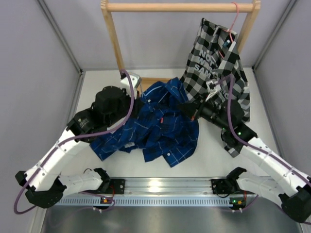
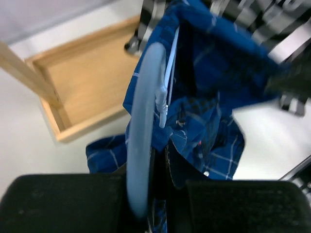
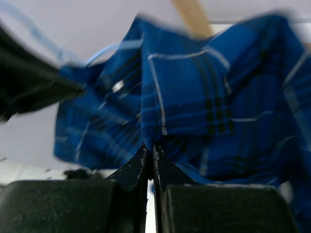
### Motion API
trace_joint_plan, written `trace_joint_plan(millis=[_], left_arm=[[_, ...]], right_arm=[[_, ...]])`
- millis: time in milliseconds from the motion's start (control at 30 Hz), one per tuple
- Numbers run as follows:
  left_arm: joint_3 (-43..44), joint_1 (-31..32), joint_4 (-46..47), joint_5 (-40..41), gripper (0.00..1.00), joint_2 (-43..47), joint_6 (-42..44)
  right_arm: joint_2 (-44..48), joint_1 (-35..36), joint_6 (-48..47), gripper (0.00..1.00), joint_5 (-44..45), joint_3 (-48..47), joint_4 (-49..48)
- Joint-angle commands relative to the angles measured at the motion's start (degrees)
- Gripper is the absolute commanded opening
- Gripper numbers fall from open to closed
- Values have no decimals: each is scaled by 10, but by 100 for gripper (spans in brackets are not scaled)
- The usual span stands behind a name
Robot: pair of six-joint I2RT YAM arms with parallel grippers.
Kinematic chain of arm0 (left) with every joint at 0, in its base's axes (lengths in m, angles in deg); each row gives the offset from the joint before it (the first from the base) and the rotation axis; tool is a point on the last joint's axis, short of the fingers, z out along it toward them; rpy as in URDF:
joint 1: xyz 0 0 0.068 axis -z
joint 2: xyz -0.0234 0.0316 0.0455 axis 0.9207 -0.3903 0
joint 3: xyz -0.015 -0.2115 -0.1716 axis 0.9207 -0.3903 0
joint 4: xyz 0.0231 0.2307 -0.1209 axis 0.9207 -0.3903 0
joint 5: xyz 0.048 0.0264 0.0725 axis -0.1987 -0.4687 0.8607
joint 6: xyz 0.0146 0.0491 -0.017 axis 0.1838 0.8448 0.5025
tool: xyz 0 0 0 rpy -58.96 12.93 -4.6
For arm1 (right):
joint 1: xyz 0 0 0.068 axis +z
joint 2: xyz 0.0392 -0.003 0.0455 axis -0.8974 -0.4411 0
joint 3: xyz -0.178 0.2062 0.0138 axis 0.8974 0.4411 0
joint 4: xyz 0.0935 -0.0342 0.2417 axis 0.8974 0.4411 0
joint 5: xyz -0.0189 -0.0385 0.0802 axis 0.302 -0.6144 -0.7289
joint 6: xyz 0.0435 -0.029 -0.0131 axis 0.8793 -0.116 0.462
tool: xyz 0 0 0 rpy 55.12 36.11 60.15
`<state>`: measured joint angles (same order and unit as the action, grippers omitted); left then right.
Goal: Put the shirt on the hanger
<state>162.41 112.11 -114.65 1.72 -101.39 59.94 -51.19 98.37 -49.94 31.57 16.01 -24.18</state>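
Note:
The dark blue plaid shirt (image 1: 163,124) lies bunched in the middle of the table, its upper part lifted between both arms. My left gripper (image 2: 161,156) is at the shirt's upper left edge (image 1: 137,98), shut on the light-blue wire hanger (image 2: 145,111). The wire runs up from the fingers into the shirt's opening (image 2: 204,58). My right gripper (image 3: 150,148) is at the shirt's upper right (image 1: 193,110), pinching a fold of the shirt (image 3: 194,97) between shut fingers. A stretch of the hanger (image 3: 104,51) shows behind the cloth in the right wrist view.
A wooden rack (image 1: 180,7) stands at the back, with a black-and-white checked shirt (image 1: 216,63) hung on a pink hanger (image 1: 235,22). The rack's wooden base tray (image 2: 82,82) lies just behind the blue shirt. Grey walls close in on both sides.

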Motion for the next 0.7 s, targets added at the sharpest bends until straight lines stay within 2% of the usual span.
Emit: trace_joint_plan(millis=[0, 100, 167, 200, 233, 333, 367, 400, 433, 533, 600, 633, 667], left_arm=[[97, -3, 50, 14, 0, -32, -5], [166, -12, 78, -54, 0, -53, -2], [198, -27, 103, -133, 0, -63, -13], [206, -36, 108, -159, 0, -67, -20], [211, -57, 118, -222, 0, -75, -33], [207, -110, 141, -309, 0, -86, -61], [187, -122, 150, -364, 0, -86, -63], [173, -133, 161, -386, 0, -84, -59], [148, -147, 169, -418, 0, -79, -52], [113, -149, 170, -448, 0, -66, -19], [72, -149, 179, -478, 0, -56, -7], [58, -150, 184, -494, 0, -45, 7], [45, -149, 198, -539, 0, -41, 16]], right_arm=[[28, 59, 60, 0, 15, 16, -54], [36, 118, 89, 0, 40, 44, -102], [18, 154, 77, 0, 68, 47, -107], [4, 161, 75, 0, 74, 53, -108], [-3, 163, 80, 0, 76, 61, -114], [-4, 163, 81, 1, 79, 93, -142], [4, 163, 75, 5, 79, 97, -140], [28, 163, 66, 10, 80, 104, -123], [43, 163, 49, 22, 84, 109, -107], [133, 162, 2, 40, 107, 107, -10], [205, 163, -25, 42, 120, 92, 53], [224, 163, -53, 45, 121, 84, 122], [252, 163, -69, 44, 120, 60, 157]])
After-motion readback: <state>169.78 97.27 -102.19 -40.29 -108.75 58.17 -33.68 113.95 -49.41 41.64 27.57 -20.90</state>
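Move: In my left hand I hold the blue hanger at its neck, its hook about 5 cm above and 3 cm ahead. The shirt's right shoulder, with the hanger's far end hidden inside, peaks roughly 10 cm ahead, 16 cm to the right and slightly higher. My right hand pinches the cloth below that shoulder, which lies about 8 cm ahead, 4 cm left and 4 cm up. The checkered shirt hangs some 18 cm ahead and 17 cm right of my right hand. I sweep my left hand up about 11 cm with the hanger still gripped, then let it sink some 4 cm, easing right and swinging the fingers clockwise about 25 degrees while the wrist rolls left side down. Meanwhile my right hand tugs the pinched cloth back and left, dips, then opens and lets go, drawing farther back and swinging right again, about 9 cm back in all. ##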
